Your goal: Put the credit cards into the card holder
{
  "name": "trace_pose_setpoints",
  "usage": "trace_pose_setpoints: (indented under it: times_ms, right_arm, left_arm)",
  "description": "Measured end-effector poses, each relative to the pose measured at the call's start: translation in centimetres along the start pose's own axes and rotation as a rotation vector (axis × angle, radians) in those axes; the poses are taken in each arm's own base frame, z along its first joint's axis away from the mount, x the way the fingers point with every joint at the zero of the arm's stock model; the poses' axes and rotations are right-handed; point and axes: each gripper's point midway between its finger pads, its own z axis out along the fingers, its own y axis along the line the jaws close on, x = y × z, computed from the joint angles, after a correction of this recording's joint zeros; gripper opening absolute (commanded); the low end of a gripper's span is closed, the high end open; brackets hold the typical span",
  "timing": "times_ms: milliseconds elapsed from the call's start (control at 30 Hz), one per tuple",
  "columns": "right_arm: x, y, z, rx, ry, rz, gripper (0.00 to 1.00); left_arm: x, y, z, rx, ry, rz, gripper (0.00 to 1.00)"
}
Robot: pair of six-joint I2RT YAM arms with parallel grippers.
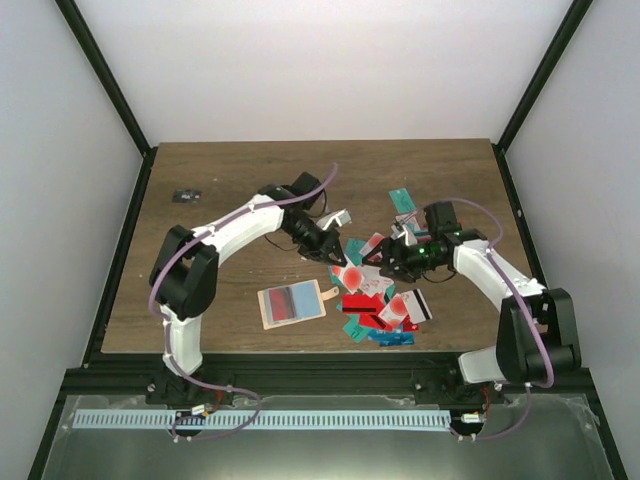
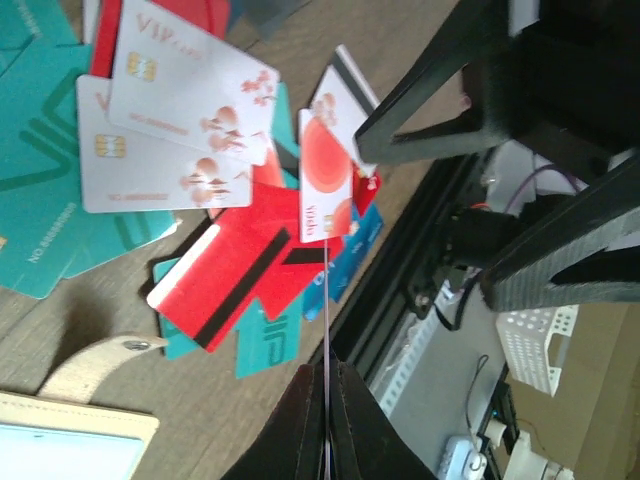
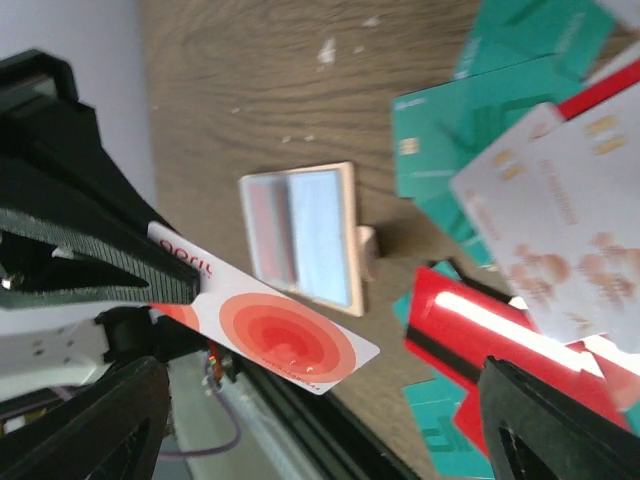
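My left gripper [image 1: 330, 250] [image 2: 327, 368] is shut on the end of a white credit card with red circles [image 1: 350, 275] [image 2: 322, 170] [image 3: 270, 330], held above the table. My right gripper [image 1: 392, 258] [image 3: 320, 365] stands open around the card's free end, its fingers [image 2: 450, 100] apart from it. The card holder [image 1: 292, 303] [image 2: 60, 440] [image 3: 300, 235] lies open and flat on the table, a red card and a blue one showing in its pockets. A loose pile of credit cards [image 1: 385, 300] [image 2: 170, 130] [image 3: 540, 190] lies to its right.
A small dark flat object [image 1: 186, 195] lies at the far left of the wooden table [image 1: 230, 180]. One teal card [image 1: 402, 200] lies apart behind the pile. The black frame rail [image 1: 320, 360] runs along the near edge, close to the pile.
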Motion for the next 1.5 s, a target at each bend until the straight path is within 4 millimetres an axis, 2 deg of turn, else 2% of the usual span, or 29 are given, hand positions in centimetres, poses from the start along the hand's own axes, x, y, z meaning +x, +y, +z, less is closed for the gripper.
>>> trace_pose_setpoints:
  times_ms: [167,300,533,700,800,867,1033,1233,1400,1500]
  right_arm:
    - [1.8,2.5,-0.5,-0.141,0.035,-0.045,0.83]
    - [3.5,3.8,-0.3,-0.220,0.084,-0.064,0.78]
    - [6.3,6.1,0.2,-0.309,0.157,-0.099,0.52]
    - [6.6,6.7,0.0,-0.328,0.158,-0.092,0.37]
    - [6.7,7.1,-0.1,-0.343,0.153,-0.087,0.40]
    - [6.8,7.4,-0.3,-0.357,0.150,-0.088,0.50]
    - [6.6,8.7,-0.7,-0.397,0.130,-0.135,0.51]
    - [6.3,9.6,-1.1,-0.427,0.116,-0.162,0.32]
    - [6.7,10.6,-1.9,-0.471,0.122,-0.190,0.21]
    - [7.3,11.3,-2.1,-0.498,0.142,-0.208,0.08]
  left_arm:
    - [0.2,-2.4,-1.9,0.060,-0.027,0.038,0.04]
    - [0.9,-3.6,-2.4,0.103,-0.027,0.048,0.04]
    - [2.3,-4.3,-2.9,0.152,-0.015,0.042,0.04]
    - [2.9,-5.3,-3.9,0.176,-0.032,0.059,0.04]
    - [3.0,-6.0,-4.4,0.190,-0.043,0.074,0.04]
    - [3.1,-6.3,-4.6,0.199,-0.046,0.081,0.04]
    - [3.5,-7.1,-4.5,0.230,-0.039,0.099,0.04]
    - [4.3,-7.7,-4.8,0.241,-0.044,0.115,0.04]
    - [4.6,-8.1,-5.2,0.245,-0.053,0.127,0.04]
    - [4.6,-8.2,-5.2,0.249,-0.053,0.129,0.04]
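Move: My left hand holds a red-circle card by one end; its middle is about 2 cm back, 2 cm right and 2 cm below my left fingertips, and some 5 cm left, 2 cm back and 1 cm below my open right hand. The card pile lies on the table about 11 cm back and 2 cm right of my right hand, 11 cm down. The card holder is some 10 cm back, 10 cm left and 12 cm below my left hand. I bring both hands together on the one card while lifting it clear of the table cards. My right hand swings back about 8 cm, up 9 and left 5, tipping its fingers up and round counter-clockwise, then closes them from wide to nearly shut around the card's free end. My left hand keeps its pinch, rising 9 cm and drawing back 5 as its fingers tilt flatter. ##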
